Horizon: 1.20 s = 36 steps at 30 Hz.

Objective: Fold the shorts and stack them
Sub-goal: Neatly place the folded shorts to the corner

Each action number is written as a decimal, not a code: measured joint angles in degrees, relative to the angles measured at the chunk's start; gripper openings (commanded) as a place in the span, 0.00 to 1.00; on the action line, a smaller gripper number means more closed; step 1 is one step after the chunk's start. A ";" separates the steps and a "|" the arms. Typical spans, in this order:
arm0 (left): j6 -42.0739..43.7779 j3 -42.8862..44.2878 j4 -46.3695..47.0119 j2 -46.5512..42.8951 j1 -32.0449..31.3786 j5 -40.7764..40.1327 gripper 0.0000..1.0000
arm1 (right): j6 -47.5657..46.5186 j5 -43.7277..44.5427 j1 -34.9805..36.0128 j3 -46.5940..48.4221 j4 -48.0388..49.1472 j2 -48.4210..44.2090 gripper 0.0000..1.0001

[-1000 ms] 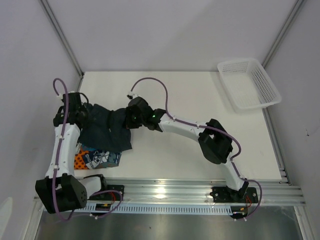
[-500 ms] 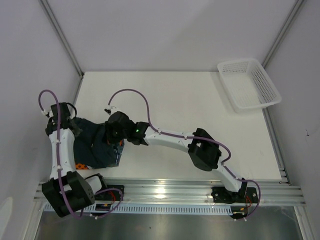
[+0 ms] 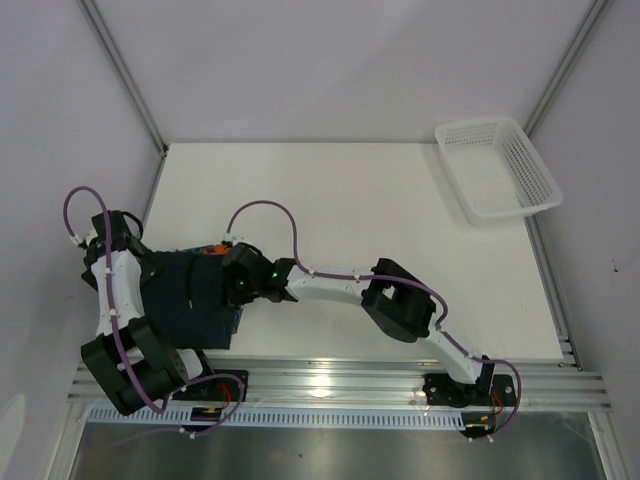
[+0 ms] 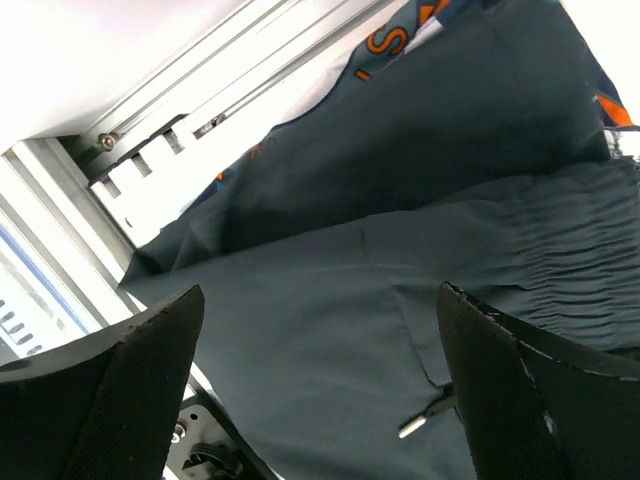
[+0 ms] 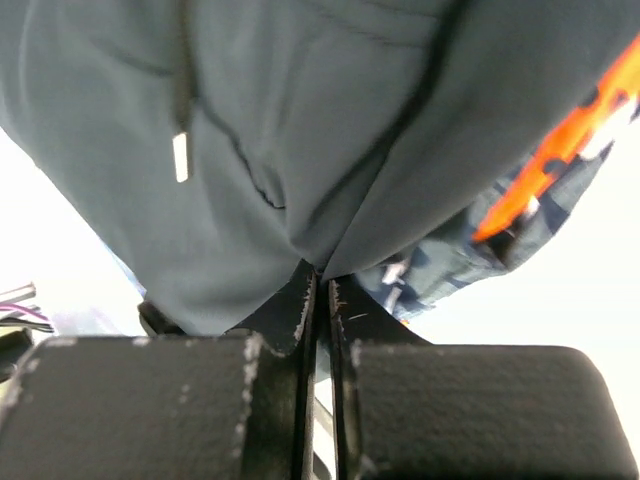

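The plain dark shorts (image 3: 190, 303) lie at the near left of the table, spread over the printed shorts (image 3: 214, 250), of which only orange and blue patterned edges show. In the left wrist view my left gripper (image 4: 320, 300) stands wide open just above the dark shorts (image 4: 330, 300), holding nothing, with printed shorts (image 4: 398, 35) peeking out beyond. My left gripper (image 3: 148, 270) is at the pile's left edge. My right gripper (image 3: 238, 290) is at its right edge. In the right wrist view my right gripper (image 5: 322, 275) is shut on a fold of the dark shorts (image 5: 250, 130), beside the printed shorts (image 5: 540, 175).
A white mesh basket (image 3: 497, 168) sits at the far right corner. The metal rail (image 3: 330, 385) runs along the table's near edge, close to the pile. Walls close in on both sides.
Both arms carried the dark shorts toward the near left and laid them over the printed pair. The left gripper opened and let go of the cloth.
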 measured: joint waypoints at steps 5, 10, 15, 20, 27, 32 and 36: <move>-0.37 0.00 -0.20 -0.22 0.07 -0.31 0.99 | 1.84 -1.03 -0.55 -1.81 0.28 0.72 0.45; -0.20 0.04 0.20 -2.36 0.09 2.03 0.99 | 2.01 -2.03 -2.23 -2.64 0.52 0.85 0.64; 0.11 0.39 0.57 -3.74 0.09 5.22 0.99 | 1.92 -2.80 -4.22 -3.21 2.27 0.85 0.65; 0.11 0.83 1.01 -7.54 0.11 8.35 0.99 | 1.64 -3.19 -5.27 -2.69 3.34 0.85 0.64; 0.15 1.66 1.95 -10.01 0.11 11.39 0.99 | 0.57 -2.95 -5.38 -1.44 4.02 0.85 0.63; 0.20 1.66 2.14 -10.01 0.09 13.11 0.99 | -0.39 -3.23 -5.29 2.23 2.93 1.46 0.61; 0.26 1.66 2.29 -10.01 0.04 13.92 0.99 | -1.07 -3.28 -5.27 6.34 4.00 2.67 0.54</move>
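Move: The right hand still pinches the dark shorts over the printed shorts, whose middle lies about 8 cm to its left, level fore and aft, and some 4 cm below. The dark shorts' middle is about 9 cm left and 2 cm nearer. From the left hand, already open, the printed shorts' middle is roughly 14 cm right, 2 cm nearer and 7 cm below. The right dips, lets go of the dark shorts, then goes forward about 6 cm and up; left rises 5. ##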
